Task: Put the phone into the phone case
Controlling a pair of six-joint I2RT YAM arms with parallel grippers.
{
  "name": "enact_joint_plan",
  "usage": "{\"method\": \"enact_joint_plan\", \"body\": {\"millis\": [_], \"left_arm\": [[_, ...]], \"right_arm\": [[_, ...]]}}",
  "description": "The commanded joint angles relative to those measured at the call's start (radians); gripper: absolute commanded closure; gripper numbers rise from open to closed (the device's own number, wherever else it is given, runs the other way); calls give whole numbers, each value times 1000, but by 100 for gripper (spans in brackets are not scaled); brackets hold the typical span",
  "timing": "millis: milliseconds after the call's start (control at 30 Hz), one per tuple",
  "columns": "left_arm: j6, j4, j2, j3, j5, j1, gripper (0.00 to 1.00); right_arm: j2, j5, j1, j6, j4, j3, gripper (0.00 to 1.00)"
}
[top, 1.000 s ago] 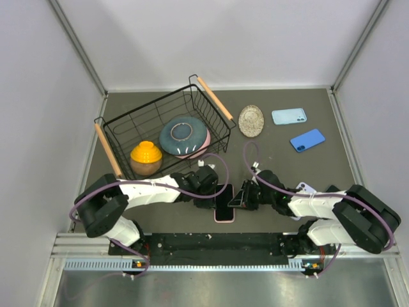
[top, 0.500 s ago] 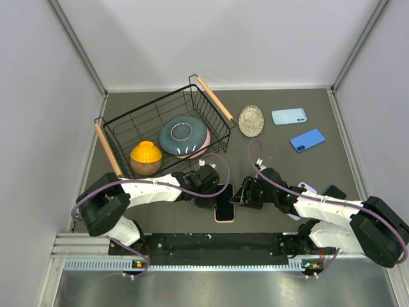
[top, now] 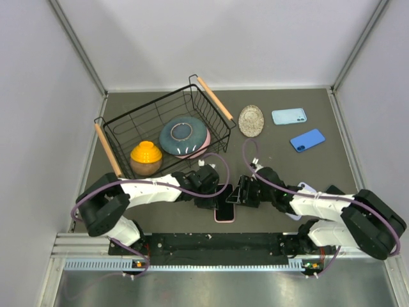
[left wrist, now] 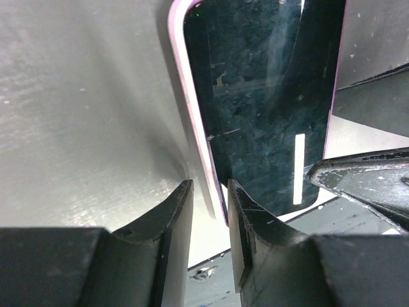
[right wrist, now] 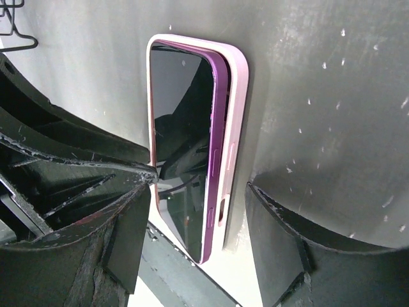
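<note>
The phone, dark-screened with a purple frame, lies in the pink phone case near the table's front edge. In the right wrist view the phone has its purple side standing above the case's rim. My right gripper is open, its fingers straddling the near end of phone and case without touching. My left gripper is on the other side, its jaws a narrow gap apart around the case's pink rim, not pinching it. The top view shows the left gripper and right gripper flanking the phone.
A black wire basket at back left holds an orange bowl and a blue plate. An oval ornamented dish, a light blue case and a blue phone lie at back right. A pale item lies by my right arm.
My right gripper has opened wide around the phone's end. My left jaws have eased slightly apart around the case's rim. Phone and case have stayed in place.
</note>
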Motion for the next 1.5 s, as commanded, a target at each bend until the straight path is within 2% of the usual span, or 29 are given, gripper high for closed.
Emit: {"method": "enact_joint_plan", "body": {"millis": [0,100,133,300,500,633,933,1200,1467], "left_arm": [[5,-68,-63,30,-104,3,70],[4,-84,-79,18,-126,17,80],[7,-82,-73,17,-123,20,87],[17,-78,-34,26,-130,18,99],[34,-23,2,12,-90,18,100],[37,-4,25,10,-46,18,100],[24,115,4,-49,38,17,100],[22,157,-1,-80,72,17,100],[22,165,-8,-94,71,17,100]], "right_arm": [[31,-7,3,-25,62,-9,39],[44,-16,5,-24,88,-16,38],[53,-18,3,-25,93,-16,38],[67,-28,3,-24,110,-16,38],[56,-42,5,13,145,-33,38],[58,-54,3,69,241,-59,37],[82,-100,5,145,351,-84,37],[50,-151,5,226,541,-124,37],[29,-156,3,228,529,-147,39]]}}
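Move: The phone already lies in the phone case, its right edge a little proud. Its middle and the case's are about 4 cm right of the left hand, 1 cm ahead and 1 cm below. From the right hand they are some 4 cm left, 1 cm back and 2 cm below. The wire rack is centred roughly 28 cm ahead and 18 cm left of the left hand; the stone dish is about 30 cm ahead and 6 cm right of the right hand. Drawing left about 2.5 cm and slightly forward, the left hand shuts its parted fingers, sinks, then comes back right by about 2 cm, its closed tips ending low against the case's left rim. The right hand, fingers staying open at the right long edge, eases left some 1.5 cm, rolls about 15 degrees with its left side rising, and finally draws back 1 cm. ##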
